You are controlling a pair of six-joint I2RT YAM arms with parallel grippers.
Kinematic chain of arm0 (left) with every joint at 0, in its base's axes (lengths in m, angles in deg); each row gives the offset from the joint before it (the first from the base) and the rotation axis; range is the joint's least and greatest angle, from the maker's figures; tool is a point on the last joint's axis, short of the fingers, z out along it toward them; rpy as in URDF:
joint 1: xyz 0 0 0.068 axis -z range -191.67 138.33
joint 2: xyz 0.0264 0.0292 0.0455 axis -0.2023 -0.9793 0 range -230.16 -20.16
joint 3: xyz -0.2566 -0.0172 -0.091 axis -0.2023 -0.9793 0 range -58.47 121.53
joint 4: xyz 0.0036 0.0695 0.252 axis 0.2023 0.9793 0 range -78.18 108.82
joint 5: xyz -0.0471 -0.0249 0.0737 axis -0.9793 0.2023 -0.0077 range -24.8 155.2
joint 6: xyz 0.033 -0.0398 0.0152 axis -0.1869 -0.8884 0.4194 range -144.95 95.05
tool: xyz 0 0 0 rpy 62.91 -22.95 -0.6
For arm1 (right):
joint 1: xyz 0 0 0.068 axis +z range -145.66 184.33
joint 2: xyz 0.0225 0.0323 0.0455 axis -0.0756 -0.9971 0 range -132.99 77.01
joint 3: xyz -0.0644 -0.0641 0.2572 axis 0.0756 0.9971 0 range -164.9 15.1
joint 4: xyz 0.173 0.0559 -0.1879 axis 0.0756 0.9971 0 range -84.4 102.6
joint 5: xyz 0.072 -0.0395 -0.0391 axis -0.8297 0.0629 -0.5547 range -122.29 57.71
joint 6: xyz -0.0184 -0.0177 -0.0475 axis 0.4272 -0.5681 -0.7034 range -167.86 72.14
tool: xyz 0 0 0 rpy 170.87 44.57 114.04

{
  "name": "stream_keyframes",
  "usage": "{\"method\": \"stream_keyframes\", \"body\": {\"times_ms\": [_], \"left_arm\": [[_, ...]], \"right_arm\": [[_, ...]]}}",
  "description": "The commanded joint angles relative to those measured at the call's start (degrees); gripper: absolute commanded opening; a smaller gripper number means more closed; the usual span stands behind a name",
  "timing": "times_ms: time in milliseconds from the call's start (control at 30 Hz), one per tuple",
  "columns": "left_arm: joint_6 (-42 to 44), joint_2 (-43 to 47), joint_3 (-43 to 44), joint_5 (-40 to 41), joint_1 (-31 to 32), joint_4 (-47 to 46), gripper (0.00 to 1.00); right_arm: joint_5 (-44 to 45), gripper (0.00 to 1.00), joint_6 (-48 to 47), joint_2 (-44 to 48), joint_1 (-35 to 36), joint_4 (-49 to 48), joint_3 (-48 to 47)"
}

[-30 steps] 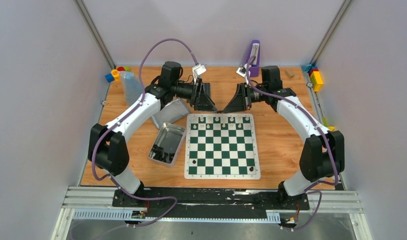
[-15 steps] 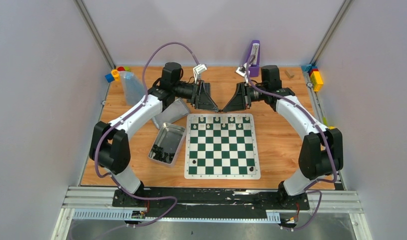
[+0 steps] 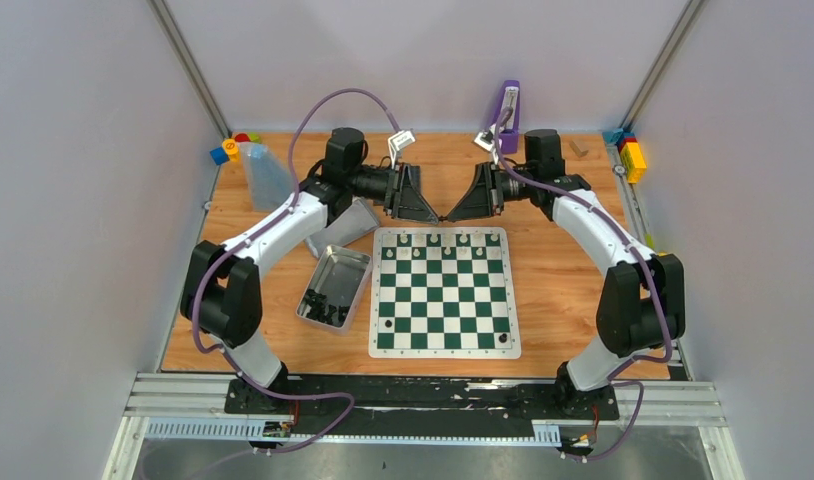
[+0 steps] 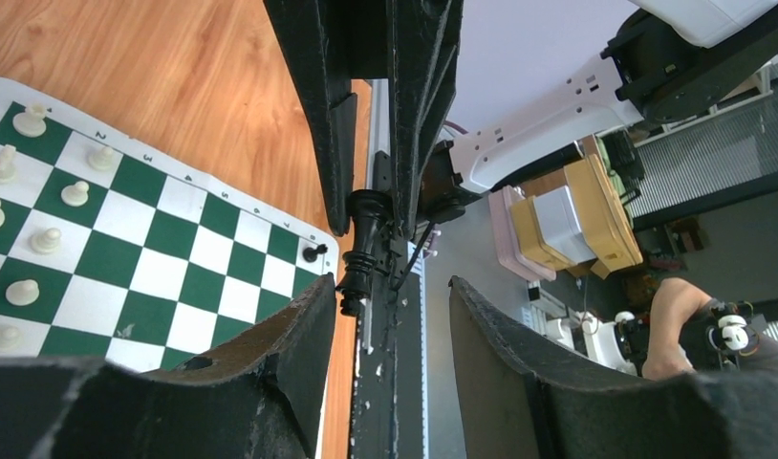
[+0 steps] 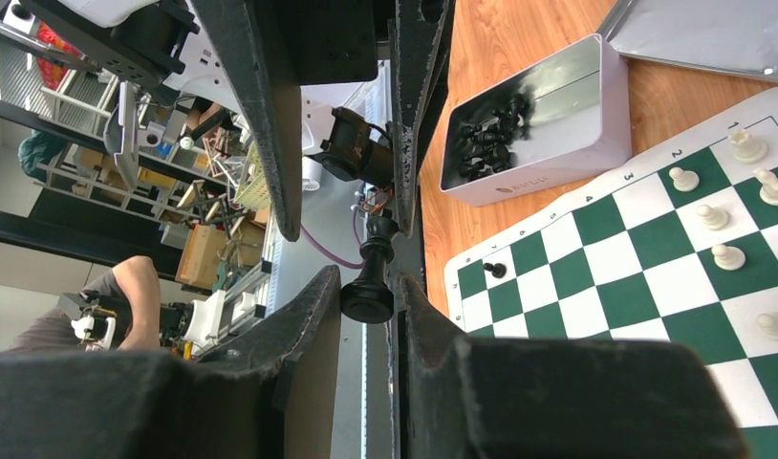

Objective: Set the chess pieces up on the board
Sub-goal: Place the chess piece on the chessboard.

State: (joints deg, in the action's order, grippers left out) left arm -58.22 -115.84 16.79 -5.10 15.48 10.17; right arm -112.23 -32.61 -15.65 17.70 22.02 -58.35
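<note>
Both grippers meet tip to tip above the far edge of the board point(image 3: 445, 300). My right gripper point(image 5: 370, 279) is shut on the round base of a black chess piece point(image 5: 371, 277), which lies sideways and points at the left gripper point(image 4: 390, 284). The left gripper's jaws stand apart around the head of that black piece point(image 4: 364, 251), which is close to one finger point(image 4: 299, 325). From above, the left gripper point(image 3: 436, 217) and right gripper point(image 3: 451, 217) nearly touch. Several cream-white pieces point(image 3: 433, 240) stand on the far rows. A black pawn point(image 3: 388, 324) stands near the board's front left corner.
An open silver tin point(image 3: 335, 287) with several black pieces sits left of the board, its lid point(image 3: 343, 225) beyond it. A clear container point(image 3: 263, 172) and coloured bricks point(image 3: 228, 148) stand back left. A purple object point(image 3: 508, 110) and more bricks point(image 3: 633, 155) are at the back right.
The left gripper's jaws have narrowed around the piece's head. Both grippers have stayed nearly in place. The right gripper keeps its hold.
</note>
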Motion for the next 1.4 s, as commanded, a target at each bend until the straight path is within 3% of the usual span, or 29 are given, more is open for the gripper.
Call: {"method": "stream_keyframes", "body": {"times_ms": [0, 933, 1167, 1267, 1367], "left_arm": [[-2.2, -0.21, -0.23, -1.69, 0.33, -4.15, 0.54], [-1.39, -2.75, 2.74, -0.98, 1.19, -2.41, 0.16], [6.03, -2.03, 4.33, 0.54, 1.21, 7.48, 0.0], [11.82, -1.2, 4.99, 2.4, 1.23, 12.49, 0.0], [17.54, -0.33, 6.36, 5.02, 1.34, 20.47, 0.0]], "right_arm": [[-0.49, 0.0, 0.32, -0.24, -0.58, -2.4, -1.63], [1.92, 0.05, -2.39, 1.46, 0.17, -3.23, 2.66], [2.58, 0.3, -4.15, 2.5, -0.58, -1.59, 1.71], [3.24, 0.46, -5.37, 3.16, -2.45, 0.09, 0.87], [4.04, 0.55, -7.03, 3.82, -5.44, 1.93, 0.13]]}}
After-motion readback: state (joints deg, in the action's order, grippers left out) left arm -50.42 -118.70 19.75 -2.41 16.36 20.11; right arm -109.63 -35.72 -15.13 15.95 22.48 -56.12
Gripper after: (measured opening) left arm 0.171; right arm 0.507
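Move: The black chess piece lies sideways between my two hands: my left fingers, open around its crown end, have its middle about 2 cm to the right and 1 cm ahead, at their own height. My right hand holds its base, with the middle some 2 cm to the left. From the left hand, the white pieces stand about 5 cm ahead and 1 cm right, the board's centre some 6 cm back and 1 cm right, all roughly 17 cm below. I close my left fingers on the crown end of the black piece, easing about 1 cm forward onto it, while my right hand keeps its grip on the base. Both hands sink together, the left some 2.5 cm in all; once the left grip is shut, I open my right fingers off the base and begin drawing that hand away to the right and forward, about 1 cm. ##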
